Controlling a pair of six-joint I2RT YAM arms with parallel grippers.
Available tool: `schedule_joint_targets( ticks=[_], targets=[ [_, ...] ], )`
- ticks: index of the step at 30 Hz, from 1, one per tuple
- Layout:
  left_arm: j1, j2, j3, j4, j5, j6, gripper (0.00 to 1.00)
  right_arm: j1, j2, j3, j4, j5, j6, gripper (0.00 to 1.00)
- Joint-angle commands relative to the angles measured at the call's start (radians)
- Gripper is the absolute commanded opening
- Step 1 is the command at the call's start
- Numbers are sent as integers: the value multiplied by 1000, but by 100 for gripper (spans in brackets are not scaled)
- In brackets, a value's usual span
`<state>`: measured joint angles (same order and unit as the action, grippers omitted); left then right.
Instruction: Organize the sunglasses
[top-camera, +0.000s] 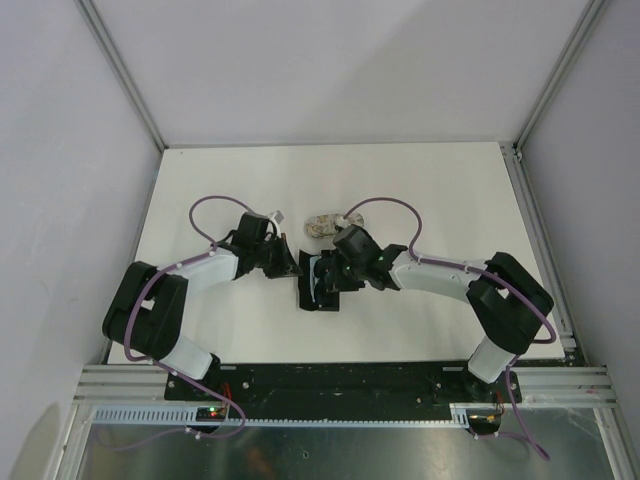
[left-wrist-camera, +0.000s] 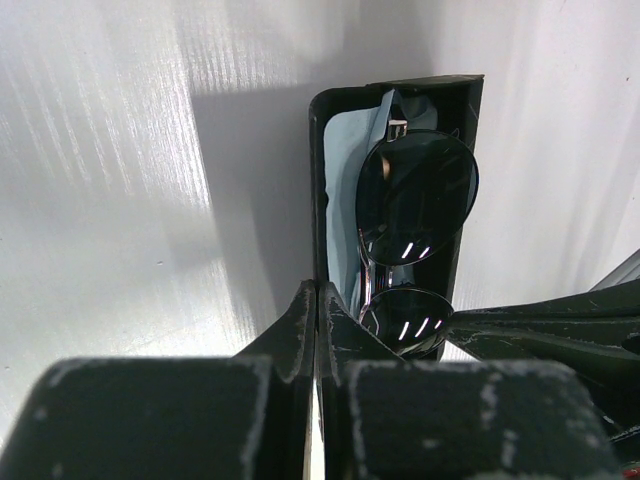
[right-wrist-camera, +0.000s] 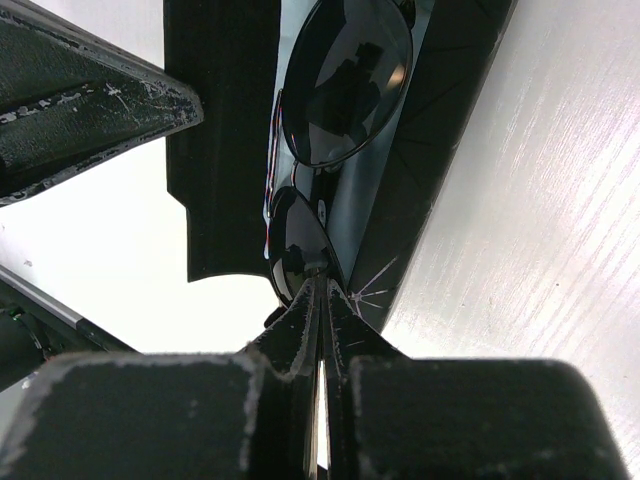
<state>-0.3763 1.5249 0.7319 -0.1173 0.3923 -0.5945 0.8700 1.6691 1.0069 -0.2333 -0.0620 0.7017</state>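
Observation:
The wire-frame sunglasses (left-wrist-camera: 415, 200) with dark rounded lenses lie inside the open black oblong case (top-camera: 318, 288) at the table's middle, on a pale blue cloth (left-wrist-camera: 372, 140). My left gripper (left-wrist-camera: 318, 300) is shut on the case's left side wall (left-wrist-camera: 318, 200). My right gripper (right-wrist-camera: 325, 288) is shut on the near end of the wire-frame sunglasses (right-wrist-camera: 345, 80), at the lower lens, with the pair resting in the case (right-wrist-camera: 440, 130). In the top view both grippers, left (top-camera: 291, 264) and right (top-camera: 326, 276), meet over the case. The chunky black-framed pair is not in view.
The beige patterned oval case (top-camera: 322, 225) lies just behind the black case. The case's black lid (right-wrist-camera: 225, 150) stands to the left in the right wrist view. My left fingers (right-wrist-camera: 90, 90) and right fingers (left-wrist-camera: 545, 325) are close to each other. The white table (top-camera: 450, 200) extends around.

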Motion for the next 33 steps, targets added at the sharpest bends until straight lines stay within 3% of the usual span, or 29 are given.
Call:
schedule_joint_targets(
  ticks=[1, 7, 20, 33],
  targets=[
    [8, 1, 22, 36, 28, 10, 0, -3, -42, -9, 14, -3, -21, 0],
    [8, 1, 21, 37, 30, 7, 0, -6, -30, 14, 42, -10, -36, 12],
    [8, -8, 17, 37, 26, -2, 0, 19, 79, 178, -5, 27, -35, 22],
    [8, -5, 21, 37, 24, -2, 0, 100, 263, 433, -289, 285, -22, 27]
  ],
)
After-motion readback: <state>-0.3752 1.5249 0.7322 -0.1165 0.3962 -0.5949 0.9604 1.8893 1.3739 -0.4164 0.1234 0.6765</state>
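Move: The raised left flap of the black case, which the right hand seems to head for, lies about 7 cm to its left and 2 cm ahead, at roughly its height. The sunglasses inside the case centre some 4 cm ahead, 1 cm left and 1 cm below, and the patterned case is about 16 cm straight ahead, 3 cm lower. From the left hand the flap's middle is about 2 cm back, 2 cm right and 1 cm below. Lift the right fingertips off the near lens of the sunglasses while parting them to about a quarter open. Carry them left and forward, about 6 cm in all, over the sunglasses to the case's left flap beside the left fingertips, rising a couple of centimetres and easing down slightly at the end. Keep the left gripper still, its fingers shut at the flap's edge. ##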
